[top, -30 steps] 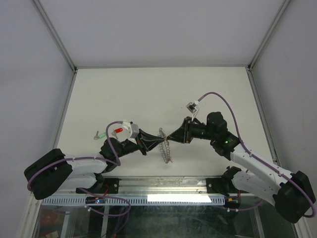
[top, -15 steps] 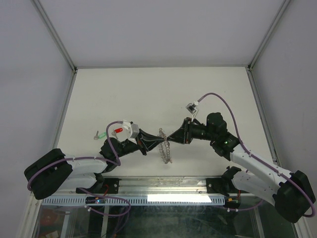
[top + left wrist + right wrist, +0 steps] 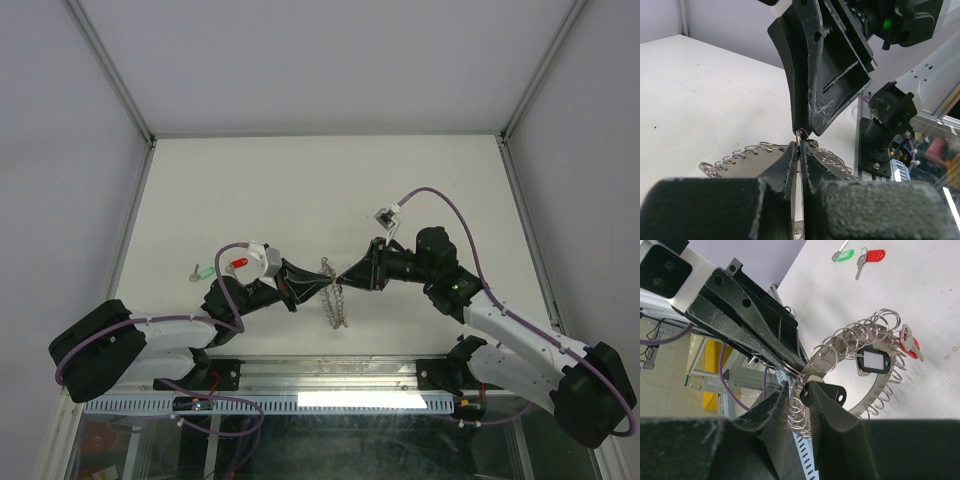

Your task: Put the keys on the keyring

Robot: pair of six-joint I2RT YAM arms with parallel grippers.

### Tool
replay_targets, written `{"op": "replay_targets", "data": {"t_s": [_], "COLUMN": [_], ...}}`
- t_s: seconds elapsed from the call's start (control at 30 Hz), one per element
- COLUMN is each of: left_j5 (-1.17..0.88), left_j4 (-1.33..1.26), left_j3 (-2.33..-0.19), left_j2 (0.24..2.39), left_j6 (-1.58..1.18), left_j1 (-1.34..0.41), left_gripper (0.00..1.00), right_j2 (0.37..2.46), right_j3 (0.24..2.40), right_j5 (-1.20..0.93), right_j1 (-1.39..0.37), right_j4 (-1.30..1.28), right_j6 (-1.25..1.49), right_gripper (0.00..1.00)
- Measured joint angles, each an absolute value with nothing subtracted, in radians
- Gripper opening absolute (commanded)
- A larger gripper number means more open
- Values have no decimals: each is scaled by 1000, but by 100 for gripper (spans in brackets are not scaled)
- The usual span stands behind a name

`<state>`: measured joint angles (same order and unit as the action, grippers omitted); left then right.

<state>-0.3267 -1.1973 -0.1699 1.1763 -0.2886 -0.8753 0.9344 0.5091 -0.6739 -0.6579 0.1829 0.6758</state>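
The keyring [image 3: 336,305] stands on edge between both grippers, and its grey plate [image 3: 865,388] is fringed with wire loops. My left gripper [image 3: 322,286] [image 3: 800,150] is shut on one loop at the rim. From the other side my right gripper [image 3: 350,276] [image 3: 799,390] meets that same spot. Its jaws stand a little apart with fringe loops in the gap, and a plain black tag [image 3: 832,390] lies against one finger. A black-tagged key [image 3: 875,361] and a red key [image 3: 909,342] hang on the ring. A green key [image 3: 203,271] [image 3: 844,255] and a red key [image 3: 238,263] [image 3: 872,256] lie on the table.
The white table [image 3: 300,190] is boxed in by grey walls at the back and sides. A metal rail [image 3: 330,375] with the arm bases runs along the near edge. The two loose keys lie just left of the left wrist.
The right gripper has stayed beside the left gripper at the ring's rim. Ring, left gripper and loose keys stay where they were.
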Motion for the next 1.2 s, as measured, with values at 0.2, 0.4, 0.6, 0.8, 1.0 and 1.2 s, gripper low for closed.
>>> {"op": "replay_targets", "data": {"t_s": [0.2,0.4,0.6,0.8,1.0,1.2], "left_j5": [-328,-339,-342,-342,-343,-344], "left_j4": [-1196,-1196,-1196,-1195,-1190,-1187], "left_j3": [-173,-173,-173,-173,-173,-173], "left_j2": [1176,1176,1176,1176,1176,1176], "left_j6": [-289,-289,-289,-289,-289,-289], "left_j1": [-875,-875,-875,-875,-875,-875], "left_gripper": [0,0,0,0,0,0], "right_j2": [942,942,942,942,942,951], "right_j3": [506,493,493,493,493,493], "right_j5": [-683,-690,-693,-693,-693,-693], "right_j1": [-658,-658,-658,-658,-658,-658], "right_j4": [192,209,216,212,200,186], "right_j6": [683,696,705,706,706,706], "right_gripper": [20,4,0,0,0,0]}}
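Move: The small wire loop at the left fingertips sits right between the right hand's parted fingers, within about 1 cm of its hand point, and equally close to the left hand, whose shut fingers hold it. From the right hand, the keyring hoop's middle lies some 2 cm ahead and 5 cm below, with no clear sideways offset. The black key tag is about 1 cm ahead, 1 cm to the left and 2 cm lower. The right hand stays at the left fingertips and shuts its fingers from about a quarter open to fully closed, pinching the thin wire of the small loop where it stands out of the left grip. It then eases down roughly 1 cm, tipping only a few degrees, while the left hand holds still and keeps the keyring clamped in its closed fingers. ##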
